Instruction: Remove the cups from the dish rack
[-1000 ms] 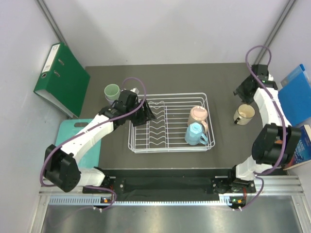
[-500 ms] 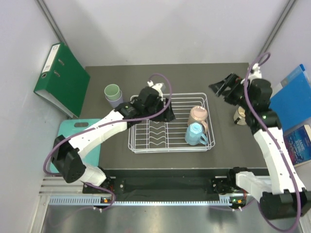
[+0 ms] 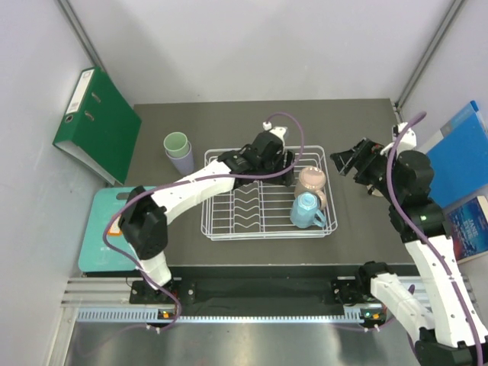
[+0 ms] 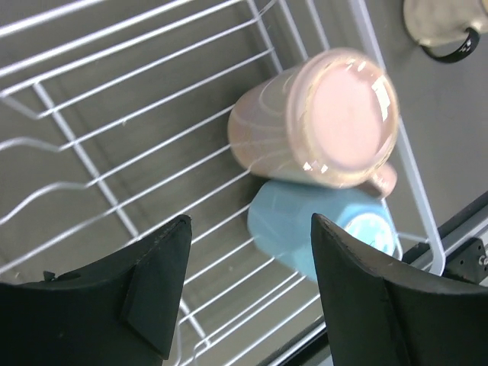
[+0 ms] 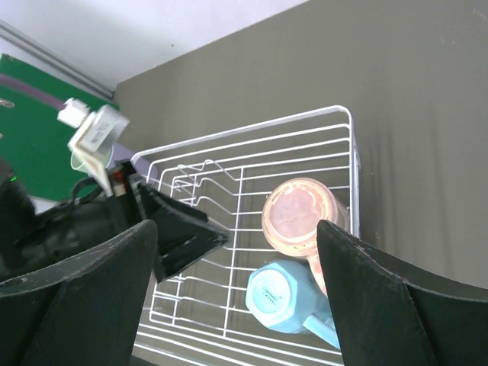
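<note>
The white wire dish rack sits mid-table. In its right end a pink cup and a light blue handled cup rest bottoms up, touching. My left gripper hovers open over the rack just left of the pink cup; in the left wrist view its jaws are empty above the blue cup and pink cup. My right gripper is open and empty just right of the rack, looking down at both cups. A mint green cup sits stacked in a lavender cup left of the rack. A cream cup stands outside the rack's right rim.
A green binder leans at the back left. A teal cutting board lies at the near left under the left arm. Blue books stand along the right edge. The rack's row of wavy wire dividers is in its left half.
My left arm has swept right across the rack to the pink cup. My right gripper has opened off the cream cup, risen and swung left toward the rack.
</note>
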Controlling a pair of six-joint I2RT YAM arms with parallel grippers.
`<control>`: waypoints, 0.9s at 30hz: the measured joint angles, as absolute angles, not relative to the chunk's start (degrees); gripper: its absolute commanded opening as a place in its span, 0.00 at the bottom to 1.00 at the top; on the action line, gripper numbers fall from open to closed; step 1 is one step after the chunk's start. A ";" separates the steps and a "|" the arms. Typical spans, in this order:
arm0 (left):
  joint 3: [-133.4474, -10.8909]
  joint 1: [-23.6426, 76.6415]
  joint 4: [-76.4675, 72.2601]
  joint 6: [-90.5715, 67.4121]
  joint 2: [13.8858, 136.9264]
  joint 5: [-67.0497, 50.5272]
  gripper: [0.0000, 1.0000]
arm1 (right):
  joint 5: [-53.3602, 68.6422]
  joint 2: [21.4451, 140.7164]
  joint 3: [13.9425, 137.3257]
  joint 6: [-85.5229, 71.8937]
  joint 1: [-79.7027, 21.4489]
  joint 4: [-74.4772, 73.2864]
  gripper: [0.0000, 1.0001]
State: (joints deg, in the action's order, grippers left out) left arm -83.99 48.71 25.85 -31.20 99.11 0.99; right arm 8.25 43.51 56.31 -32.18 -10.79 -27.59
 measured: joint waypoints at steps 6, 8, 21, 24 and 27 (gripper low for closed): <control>-90.91 50.76 25.56 -31.59 104.55 2.44 0.71 | 6.81 42.50 56.34 -31.35 -10.79 -29.39 0.84; -92.79 51.31 25.52 -31.81 105.73 2.90 0.73 | 6.52 42.78 56.34 -31.20 -10.79 -30.09 0.84; -108.53 57.52 29.82 -29.58 115.00 9.43 0.90 | 5.72 42.52 56.25 -31.07 -11.25 -30.98 0.84; -108.53 58.78 31.77 -29.69 115.63 10.79 0.90 | 5.48 42.13 56.23 -31.07 -11.35 -31.03 0.84; -108.53 59.27 33.12 -30.09 116.05 12.56 0.91 | 5.39 41.56 56.18 -31.07 -11.51 -31.09 0.84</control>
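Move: The upside-down pink cup in the rack lies about 8 cm to the left hand's right, some 3 cm ahead and 6 cm below. Against that cup's near side is the light-blue cup, around 5 cm back and 7 cm right of the hand, about as low. The cream cup stands outside the rack, roughly 27 cm right and 3 cm ahead. From the right hand the pink cup is about 6 cm ahead, 3 cm left and 19 cm below. Towards the pink cup goes the still-empty left hand, sweeping about 9 cm to the right across the rack, arching up some 3–4 cm on the way and sinking again by a couple of centimetres near the end. Its fingers spread from part-open to nearly full width, tips lifting slightly, ready above the cup; no touch can be seen. ##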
